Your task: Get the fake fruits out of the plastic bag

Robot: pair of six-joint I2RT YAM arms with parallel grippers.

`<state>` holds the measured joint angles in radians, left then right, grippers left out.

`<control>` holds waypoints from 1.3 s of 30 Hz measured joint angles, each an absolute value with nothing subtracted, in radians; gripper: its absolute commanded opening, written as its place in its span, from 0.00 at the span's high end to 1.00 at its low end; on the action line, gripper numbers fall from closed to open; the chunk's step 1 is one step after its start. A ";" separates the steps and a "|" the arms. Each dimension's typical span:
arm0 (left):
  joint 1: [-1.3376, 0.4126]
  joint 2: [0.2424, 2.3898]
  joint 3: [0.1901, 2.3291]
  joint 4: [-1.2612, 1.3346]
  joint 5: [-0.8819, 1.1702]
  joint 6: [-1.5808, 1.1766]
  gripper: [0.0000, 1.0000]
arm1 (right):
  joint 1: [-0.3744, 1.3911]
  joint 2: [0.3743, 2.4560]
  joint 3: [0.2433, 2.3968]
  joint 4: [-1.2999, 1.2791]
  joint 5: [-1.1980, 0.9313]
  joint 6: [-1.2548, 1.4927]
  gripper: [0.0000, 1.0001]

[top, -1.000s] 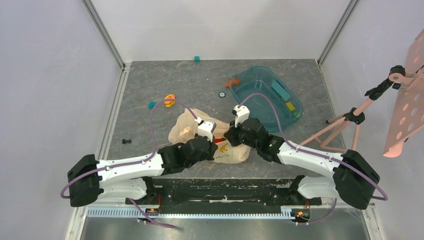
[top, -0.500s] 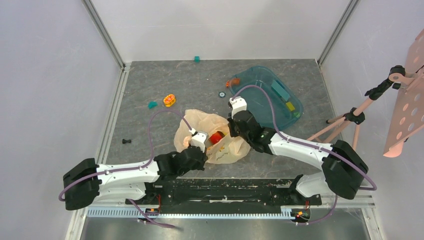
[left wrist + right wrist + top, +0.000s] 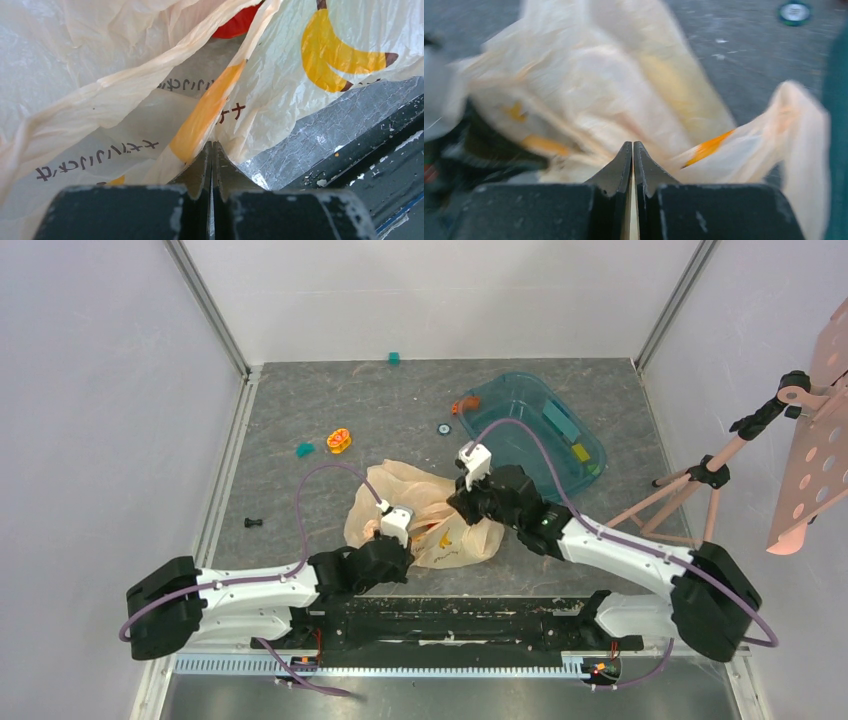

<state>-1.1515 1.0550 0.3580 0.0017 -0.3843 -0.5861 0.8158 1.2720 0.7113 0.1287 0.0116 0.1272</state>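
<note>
The plastic bag (image 3: 404, 487) lies crumpled on the grey floor between both arms, pale peach with orange print. My left gripper (image 3: 408, 532) is shut on a fold of it at the near side, and the film runs right into the closed tips (image 3: 211, 145). My right gripper (image 3: 457, 508) is shut on the bag's right edge, with a thin strip of film between its jaws (image 3: 632, 145). A red fake fruit (image 3: 239, 24) peeks out inside the bag's mouth. A yellow banana (image 3: 332, 50) is printed on the bag wall. Other fruits are hidden.
A teal tub (image 3: 500, 400) holding coloured blocks stands just behind my right arm. An orange-yellow ring toy (image 3: 340, 440), a teal block (image 3: 304, 449), a green block (image 3: 395, 358) and a small black piece (image 3: 253, 523) lie about. A tripod stand (image 3: 690, 480) rises at the right.
My left gripper has drawn back toward the near edge, still holding the bag. My right gripper went forward, then came back right. The bag is stretched between them, and the red fruit showed briefly.
</note>
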 measured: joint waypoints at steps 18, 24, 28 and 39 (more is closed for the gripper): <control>-1.151 0.935 0.448 -0.037 -0.374 -0.579 0.98 | 0.887 1.345 0.625 0.231 -0.262 0.126 0.99; -1.151 0.936 0.489 -0.044 -0.449 -0.574 0.98 | 0.890 1.380 0.633 0.244 -0.226 0.153 0.99; -1.150 1.000 0.498 -0.026 -0.468 -0.551 0.98 | 0.895 1.380 0.633 0.258 -0.208 0.169 0.99; -1.147 1.101 0.498 0.006 -0.501 -0.549 0.98 | 0.897 1.364 0.603 0.283 -0.143 0.203 0.99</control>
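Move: The plastic bag's open rim, where it next gets worked, lies from the right hand about 6 cm back, 5 cm left and 7 cm below. The red fruit inside shows some 5 cm back, 6 cm left and 10 cm below, and the blue bin stands about 14 cm ahead and 18 cm right. From the left hand, whose nearly shut fingers are already at the rim, that stretch of rim is roughly 5 cm ahead and 5 cm right. Back and left, swinging counter-clockwise, the right hand sweeps some 7 cm, then drops about 5 cm onto the rim beside the left gripper and creeps forward a little, its barely parted fingers closing the last sliver and tips dipping. The left hand, nearly shut at the rim, rises about 8 cm, easing forward, then sinks back by 3 cm. ##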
